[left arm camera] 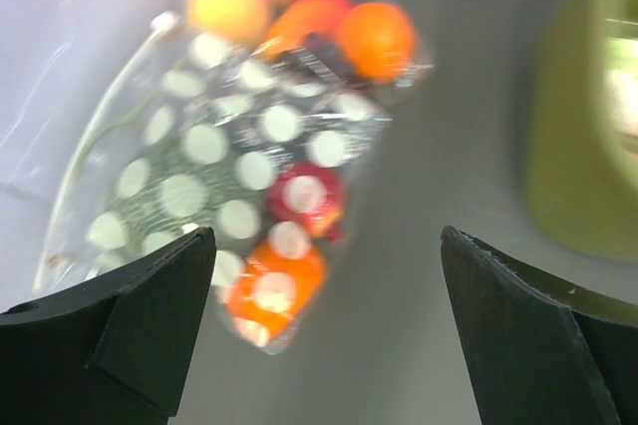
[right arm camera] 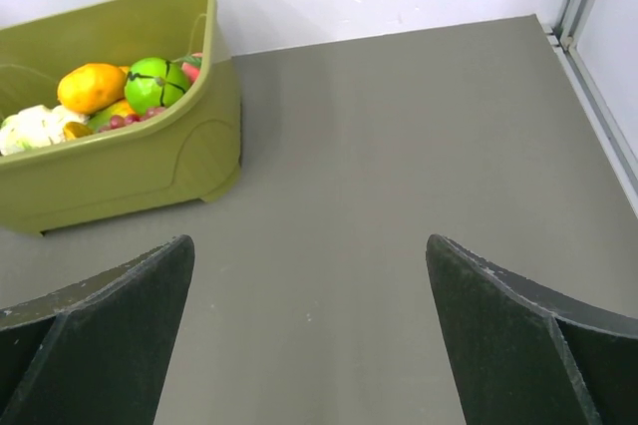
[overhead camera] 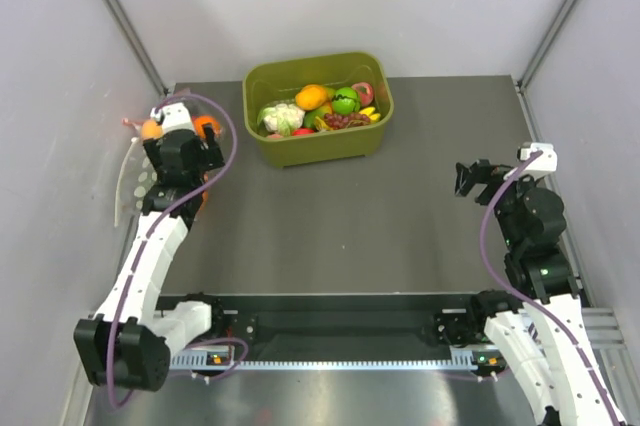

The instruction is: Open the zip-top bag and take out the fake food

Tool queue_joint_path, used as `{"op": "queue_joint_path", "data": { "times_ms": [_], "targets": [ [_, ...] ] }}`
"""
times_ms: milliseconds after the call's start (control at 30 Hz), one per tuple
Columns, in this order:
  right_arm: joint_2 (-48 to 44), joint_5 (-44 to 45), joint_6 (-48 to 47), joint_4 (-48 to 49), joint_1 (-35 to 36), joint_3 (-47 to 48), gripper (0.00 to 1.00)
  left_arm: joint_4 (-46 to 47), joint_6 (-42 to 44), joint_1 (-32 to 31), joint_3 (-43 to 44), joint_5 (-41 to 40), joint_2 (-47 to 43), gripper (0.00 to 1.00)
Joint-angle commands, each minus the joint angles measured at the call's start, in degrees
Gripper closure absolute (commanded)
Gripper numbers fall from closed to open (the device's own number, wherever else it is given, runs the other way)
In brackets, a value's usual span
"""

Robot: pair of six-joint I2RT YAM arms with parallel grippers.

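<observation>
The zip-top bag (left arm camera: 199,171), clear with white dots, lies on the table against the left wall; it also shows in the top view (overhead camera: 132,181). Inside it I see a red fruit (left arm camera: 304,198), an orange fruit (left arm camera: 274,285) and a dark greenish shape (left arm camera: 164,208) behind the dots. My left gripper (left arm camera: 326,245) is open and empty above the bag's near right corner, not touching it; in the top view the left gripper (overhead camera: 185,161) hides much of the bag. My right gripper (overhead camera: 468,178) is open and empty over bare table, and shows so in its wrist view (right arm camera: 309,255).
A smaller dotless bag (left arm camera: 329,16) with orange, yellow, red fruit and dark grapes lies just beyond the dotted bag. The green tub (overhead camera: 318,141) with cauliflower, striped watermelon and other toy food stands at the back middle. The left wall (overhead camera: 60,146) is close to the left arm.
</observation>
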Motion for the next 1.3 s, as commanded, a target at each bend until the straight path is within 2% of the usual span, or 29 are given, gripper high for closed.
{"op": "queue_joint_path", "data": {
  "times_ms": [0, 267, 467, 600, 633, 733, 833, 867, 933, 967, 1033, 1133, 1267],
  "targets": [
    [-1.5, -0.9, 0.8, 0.5, 0.1, 0.7, 0.00, 1.5, -2.8, 4.8, -0.9, 1.2, 2.4, 0.01],
    [-3.2, -1.8, 1.0, 0.4, 0.2, 0.4, 0.00, 0.9, -2.6, 11.6, -2.2, -3.6, 9.6, 0.01],
    [-4.0, -1.9, 0.9, 0.2, 0.1, 0.5, 0.00, 0.7, -3.8, 12.8, -4.4, -3.6, 11.3, 0.07],
    [-4.5, -2.2, 0.9, 0.1, 0.2, 0.5, 0.00, 0.1, -5.2, 14.9, -3.9, 0.0, 15.3, 0.16],
    [-4.6, -2.2, 0.9, 0.1, 0.2, 0.4, 0.00, 0.2, -5.1, 15.1, -3.7, 0.4, 16.0, 0.22],
    [-4.6, -2.3, 0.9, 0.1, 0.1, 0.4, 0.00, 0.1, -4.5, 15.4, -3.5, 0.8, 18.3, 0.27],
    [-4.6, -2.4, 0.9, -0.1, 0.2, 0.5, 0.00, 0.6, -4.2, 16.2, -3.4, 1.3, 19.8, 0.42],
    [-4.6, -2.5, 0.9, 0.0, 0.1, 0.4, 0.00, 0.6, -4.2, 16.3, -3.2, 1.7, 20.2, 0.58],
    [-4.6, -2.8, 0.9, 0.1, 0.2, 0.2, 0.00, 0.6, -3.7, 16.3, -3.2, 2.0, 20.2, 0.72],
    [-4.6, -2.9, 0.9, 0.3, 0.2, 0.2, 0.00, 0.8, -3.5, 16.2, -3.4, 2.0, 19.8, 0.90],
    [-4.5, -2.9, 0.9, 0.3, 0.1, 0.1, 0.00, 0.5, -3.4, 16.2, -3.6, 2.2, 18.7, 1.00],
    [-4.5, -3.0, 0.9, 0.3, 0.1, 0.1, 0.00, -0.2, -3.9, 16.3, -3.6, 4.1, 17.0, 1.00],
    [-4.2, -3.7, 0.8, 0.6, 0.2, 0.0, 0.00, -1.9, -4.1, 16.1, -3.3, 7.9, 10.3, 1.00]
  ]
}}
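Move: The zip-top bag lies low to the left hand's left: its middle is about 10 cm left, 4 cm ahead and 18 cm below. Inside it, the green melon is some 14 cm left and 3 cm ahead of the hand, the red food about 3 cm left and 2 cm ahead, and the near orange food roughly 4 cm left and 4 cm back. The green bin stands about 24 cm right and 13 cm ahead. From the right hand, the bag is some 67 cm left and 12 cm ahead. The left hand sinks about 14 cm while swinging some 9 cm left onto the near part of the bag, its wrist tipping about 20 degrees farther down and turning some 15 degrees counter-clockwise. Wide open for most of the way down, the fingers shut at the bottom and pinch a fold of the clear dotted film between the green melon and the near orange food, then start back up by about a centimetre, keeping the pinch. ##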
